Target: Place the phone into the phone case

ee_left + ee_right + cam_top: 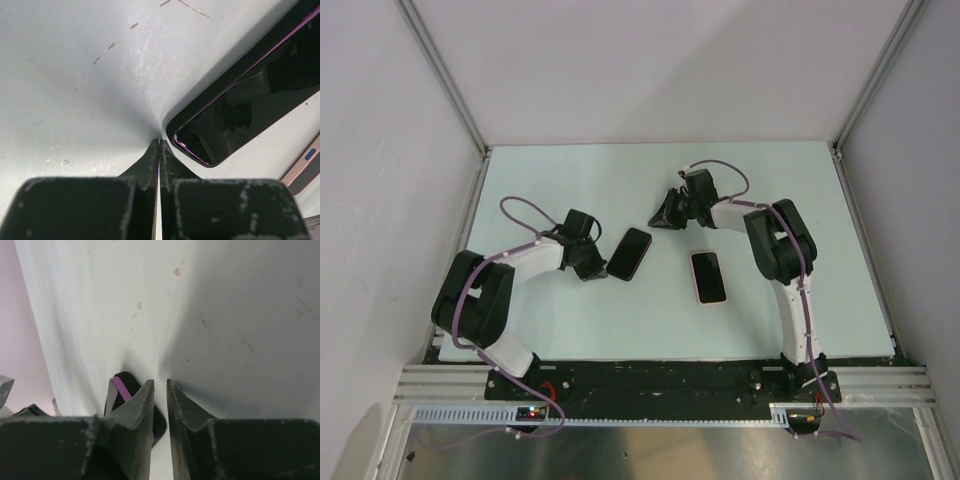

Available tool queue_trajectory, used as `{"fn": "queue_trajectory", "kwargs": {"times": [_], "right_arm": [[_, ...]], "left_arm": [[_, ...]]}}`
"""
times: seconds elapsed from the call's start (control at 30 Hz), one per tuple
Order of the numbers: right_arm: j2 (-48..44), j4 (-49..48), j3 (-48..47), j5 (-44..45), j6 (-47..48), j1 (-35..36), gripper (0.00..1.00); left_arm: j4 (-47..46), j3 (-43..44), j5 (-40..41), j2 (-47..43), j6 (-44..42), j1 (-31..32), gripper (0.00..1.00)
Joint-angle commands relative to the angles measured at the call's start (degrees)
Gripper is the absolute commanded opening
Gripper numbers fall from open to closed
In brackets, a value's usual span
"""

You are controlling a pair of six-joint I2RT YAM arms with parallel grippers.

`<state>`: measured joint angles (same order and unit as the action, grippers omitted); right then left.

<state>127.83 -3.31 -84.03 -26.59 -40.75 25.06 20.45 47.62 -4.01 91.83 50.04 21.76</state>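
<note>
The phone (630, 253) lies flat left of the table's middle, black and glossy with a purple edge. My left gripper (600, 271) is shut with nothing in it, its tips (158, 142) on the table just beside the phone's near corner (200, 145). The phone case (708, 277) is the black shell around the phone. A second phone, pink-rimmed with a dark screen, lies to the right; a pink edge of it (305, 167) shows in the left wrist view. My right gripper (657, 220) hovers behind both, jaws slightly open (160, 382) on nothing. A dark, purple-edged corner of the phone (121, 382) peeks from behind its left finger.
The white table (570, 320) is closed in by pale walls at the left, right and back. Aluminium frame posts (470, 130) stand at the back corners. A metal rail (650, 385) carrying both arm bases runs along the near edge.
</note>
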Motion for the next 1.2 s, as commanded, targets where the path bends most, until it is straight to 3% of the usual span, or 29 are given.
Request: {"fn": "queue_trajectory", "kwargs": {"times": [0.0,0.37,0.77,1.17], "right_arm": [[2.81,0.51,-3.61,-1.22,-1.42,1.3,0.21],[-1.67,5.87,0.15,1.06,1.15,4.77,0.2],[-14.33,4.4,18.41,4.94,-0.35,9.13,0.17],[-24.74,8.78,26.82,17.32,0.62,10.97,0.2]], "left_arm": [[-0.99,2.48,1.5,0.83,0.19,-0.18,0.0],[0.58,8.07,1.56,4.82,-3.81,-0.22,0.0],[1.15,8.79,0.08,4.73,-5.76,1.16,0.0],[1.26,7.2,-0.34,1.64,-7.68,2.1,0.0]]}}
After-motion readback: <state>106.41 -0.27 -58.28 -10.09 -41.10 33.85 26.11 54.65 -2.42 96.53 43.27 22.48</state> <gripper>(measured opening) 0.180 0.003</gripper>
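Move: Behind and to the left of the right hand lies the purple phone in its black case, its middle about 8 cm back and 6 cm left, a centimetre or two lower. The pink-cased phone lies about 15 cm back and 15 cm right of that hand. From the left hand, whose closed tips sit at the black case's near left corner, that case's middle is roughly 5 cm ahead and 6 cm right, about level. Edging about 3 cm left and slightly back at the black case's far end, the right hand then sweeps some 10 cm back and 6 cm right, its nearly shut fingers pushing that end round clockwise while the hand rolls left side down. The left hand's closed tips keep against the near left corner, inching about 1 cm forward. ##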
